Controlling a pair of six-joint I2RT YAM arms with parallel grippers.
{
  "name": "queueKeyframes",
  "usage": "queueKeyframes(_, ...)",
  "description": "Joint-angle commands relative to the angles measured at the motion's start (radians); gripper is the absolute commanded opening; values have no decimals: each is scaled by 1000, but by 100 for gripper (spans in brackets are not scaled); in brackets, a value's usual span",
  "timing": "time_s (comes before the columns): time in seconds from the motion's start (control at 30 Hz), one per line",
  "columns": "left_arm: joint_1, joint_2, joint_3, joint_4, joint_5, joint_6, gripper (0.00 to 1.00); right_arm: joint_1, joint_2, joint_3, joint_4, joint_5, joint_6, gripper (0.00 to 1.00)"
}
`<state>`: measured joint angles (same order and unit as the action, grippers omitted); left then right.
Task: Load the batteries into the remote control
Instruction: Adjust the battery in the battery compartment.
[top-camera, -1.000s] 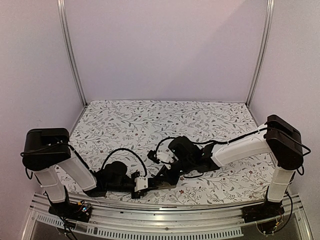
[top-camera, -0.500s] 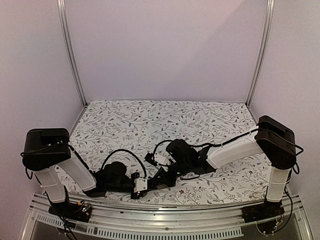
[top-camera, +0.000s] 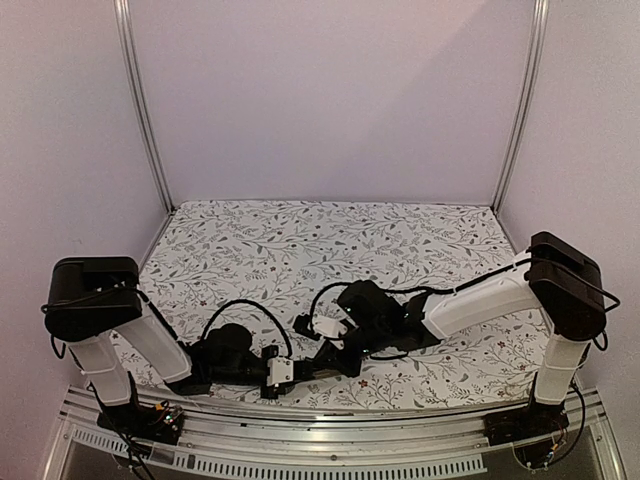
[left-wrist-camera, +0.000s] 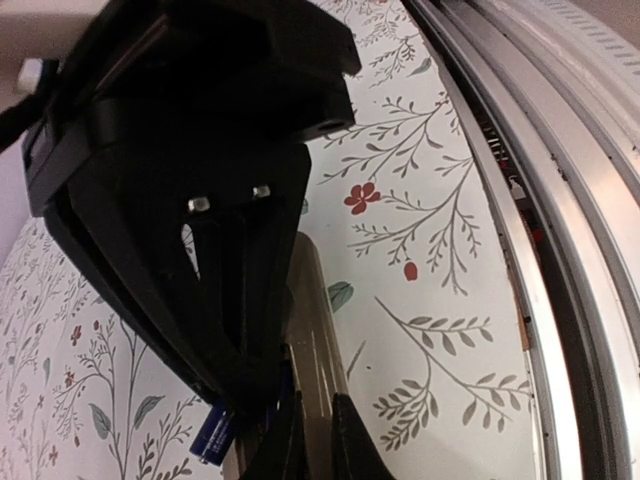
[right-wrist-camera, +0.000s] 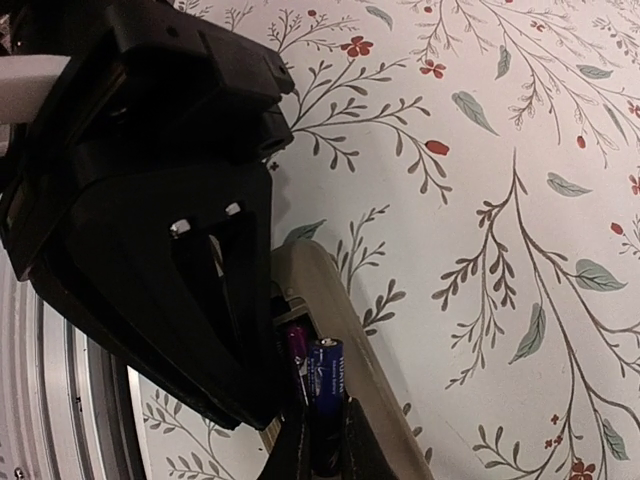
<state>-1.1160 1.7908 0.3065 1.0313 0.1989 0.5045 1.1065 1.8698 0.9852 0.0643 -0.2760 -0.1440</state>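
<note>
In the right wrist view the remote control (right-wrist-camera: 345, 330) lies back up, its greyish shell showing the dark battery recess. My right gripper (right-wrist-camera: 325, 445) is shut on a blue battery (right-wrist-camera: 328, 385), its end set in the recess beside a purplish battery (right-wrist-camera: 298, 350). In the left wrist view my left gripper (left-wrist-camera: 318, 445) is pinched on the remote control (left-wrist-camera: 318, 330), and the blue battery (left-wrist-camera: 212, 435) sticks out beneath the right gripper's black body (left-wrist-camera: 200, 180). From above, both grippers, left (top-camera: 300, 368) and right (top-camera: 326, 360), meet near the front edge and hide the remote.
The floral tablecloth (top-camera: 300, 250) covers the table. An aluminium rail (left-wrist-camera: 560, 200) runs along the near edge, close to the remote. The left gripper's black body (right-wrist-camera: 150, 220) crowds the recess in the right wrist view. White walls and metal posts (top-camera: 140, 110) enclose the table.
The right arm swung a little left, then back right and lower over the remote. The left arm has stayed put, with its jaws held shut.
</note>
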Motion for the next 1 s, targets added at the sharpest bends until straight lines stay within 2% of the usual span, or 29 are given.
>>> queueKeyframes(0.0,-2,14,-33,-83,42,5,11,26,38,13,-85,-12,-47,0)
queueKeyframes(0.17,3,-2,-54,-25,56,24,13,41,96,74,-191,46,-80,0)
queueKeyframes(0.3,4,-33,-108,128,79,53,19,43,145,110,-249,80,-103,0)
queueKeyframes(0.5,7,-65,-177,288,96,95,21,40,142,87,-271,94,-101,0)
queueKeyframes(0.67,10,-138,-221,339,-9,42,25,31,138,93,-287,95,-99,0)
queueKeyframes(0.77,37,-215,-216,238,-25,-4,32,29,126,99,-285,98,-97,0)
queueKeyframes(0.9,102,-333,-133,-161,125,-146,36,29,87,102,-255,98,-102,0)
queueKeyframes(0.97,106,-340,-121,-228,184,-160,36,26,53,99,-227,90,-107,0)
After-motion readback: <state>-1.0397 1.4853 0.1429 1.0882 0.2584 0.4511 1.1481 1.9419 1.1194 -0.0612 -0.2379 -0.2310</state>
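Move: The right hand already pinches the blue battery; the battery compartment it works over lies about 3 cm to its left, 1 cm back and 1 cm below. The purple battery sits in there, some 2 cm left, 1 cm back and 1 cm below the right hand, and the remote's middle is straight below it by about 2 cm, 1 cm back. From the left hand, low over the remote, the blue battery is about 2 cm ahead, 1 cm right and 1 cm higher. Keeping its pinch on the blue battery, the right hand eases about 2 cm left with a slight draw back and down, taking the battery in over the compartment beside the purple one, then holds there nearly still. Meanwhile the left hand clears out from beside the battery, first sliding left and back about 3 cm, then rising to roughly 6 cm above its start while coming forward again, its fingers parting to about a third open and its wrist rolling some 10 degrees. ##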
